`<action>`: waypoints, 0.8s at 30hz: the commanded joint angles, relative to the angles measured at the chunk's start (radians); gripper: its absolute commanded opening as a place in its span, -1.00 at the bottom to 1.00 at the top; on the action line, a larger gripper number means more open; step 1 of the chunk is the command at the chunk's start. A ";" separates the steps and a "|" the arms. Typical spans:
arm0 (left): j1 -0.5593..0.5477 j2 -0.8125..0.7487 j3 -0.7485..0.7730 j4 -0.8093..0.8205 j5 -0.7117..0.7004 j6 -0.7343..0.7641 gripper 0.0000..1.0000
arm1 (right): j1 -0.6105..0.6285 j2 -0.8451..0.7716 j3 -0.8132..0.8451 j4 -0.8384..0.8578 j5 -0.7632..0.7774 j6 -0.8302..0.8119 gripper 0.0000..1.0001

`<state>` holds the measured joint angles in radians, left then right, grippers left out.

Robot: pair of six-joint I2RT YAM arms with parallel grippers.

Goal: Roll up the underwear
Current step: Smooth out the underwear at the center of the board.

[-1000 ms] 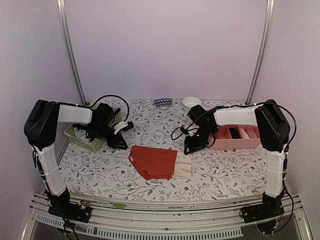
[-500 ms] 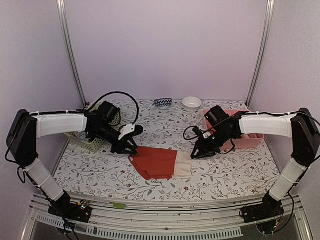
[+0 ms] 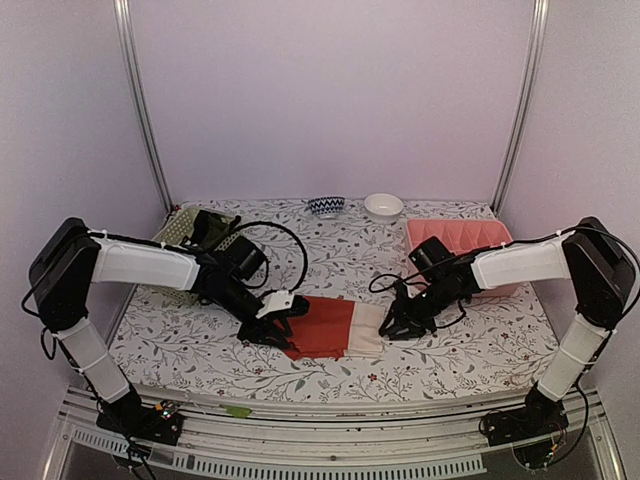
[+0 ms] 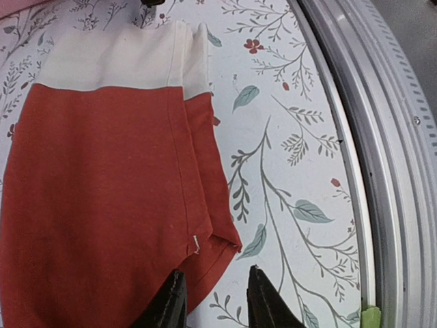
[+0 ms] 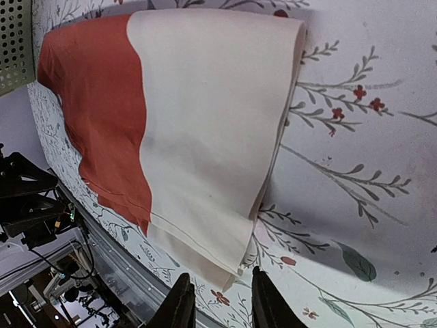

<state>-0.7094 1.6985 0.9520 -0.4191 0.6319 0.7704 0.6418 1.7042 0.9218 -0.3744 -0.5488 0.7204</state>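
Observation:
The underwear point(image 3: 328, 327) lies flat on the flowered table, red-orange with a cream-white band at its right end. My left gripper point(image 3: 287, 322) is low at its red left end. In the left wrist view the red cloth point(image 4: 102, 191) fills the left side, and the left gripper point(image 4: 215, 285) stands open right at its near hem corner, one finger over the cloth. My right gripper point(image 3: 392, 328) is at the cream end. The right wrist view shows the cream band point(image 5: 205, 123) with the right gripper point(image 5: 220, 281) open just short of its near corner, holding nothing.
A pale green perforated basket point(image 3: 183, 232) stands at the back left, behind the left arm. A pink tray point(image 3: 460, 238) sits at the back right. Two small bowls point(image 3: 326, 206) point(image 3: 384, 206) stand by the far wall. The metal front rail point(image 4: 382, 137) runs close to the underwear.
Both arms have come forward from the basket and the tray to the near corners of the underwear. The cloth has not moved.

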 commanded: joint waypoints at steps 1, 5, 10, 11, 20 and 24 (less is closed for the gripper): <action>-0.017 0.017 -0.005 0.032 -0.028 0.045 -0.37 | 0.022 0.047 -0.018 0.057 -0.029 0.055 -0.41; -0.026 0.029 0.006 0.037 -0.029 0.054 -0.36 | 0.038 0.060 -0.037 0.070 -0.030 0.080 -0.41; -0.039 0.044 0.014 0.041 -0.041 0.068 -0.36 | 0.056 0.067 -0.058 0.081 -0.038 0.109 -0.42; -0.040 0.046 0.014 0.041 -0.045 0.070 -0.36 | 0.060 0.067 -0.060 0.083 -0.040 0.112 -0.42; -0.046 0.041 0.002 0.044 -0.065 0.130 -0.37 | 0.064 0.087 -0.038 0.101 -0.043 0.123 -0.93; -0.048 0.030 -0.008 0.073 -0.072 0.150 -0.40 | 0.065 0.079 -0.037 0.094 -0.039 0.123 -1.00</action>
<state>-0.7410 1.7363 0.9493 -0.3889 0.5659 0.8795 0.7002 1.7805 0.8749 -0.2832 -0.5873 0.8398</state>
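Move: The underwear's near right corner, at the cream waistband, lies about 3 cm back, 1 cm to the left and 3 cm below the right hand. From that hand the underwear's middle is some 17 cm left and 4 cm ahead, and the pink box roughly 25 cm ahead and 24 cm right. The near left corner is about 3 cm right, 2 cm back and 4 cm below the left hand; the basket stands some 28 cm ahead and 27 cm left of it. The underwear's near right corner gets pinched by the right hand, which sinks about 3 cm while drawing back 2.5 cm and slightly left onto the waistband edge, then shuts its part-open fingers. Over the near left corner the left hand only lowers some 1.5 cm, fingers still parted, with a slight wrist turn. ##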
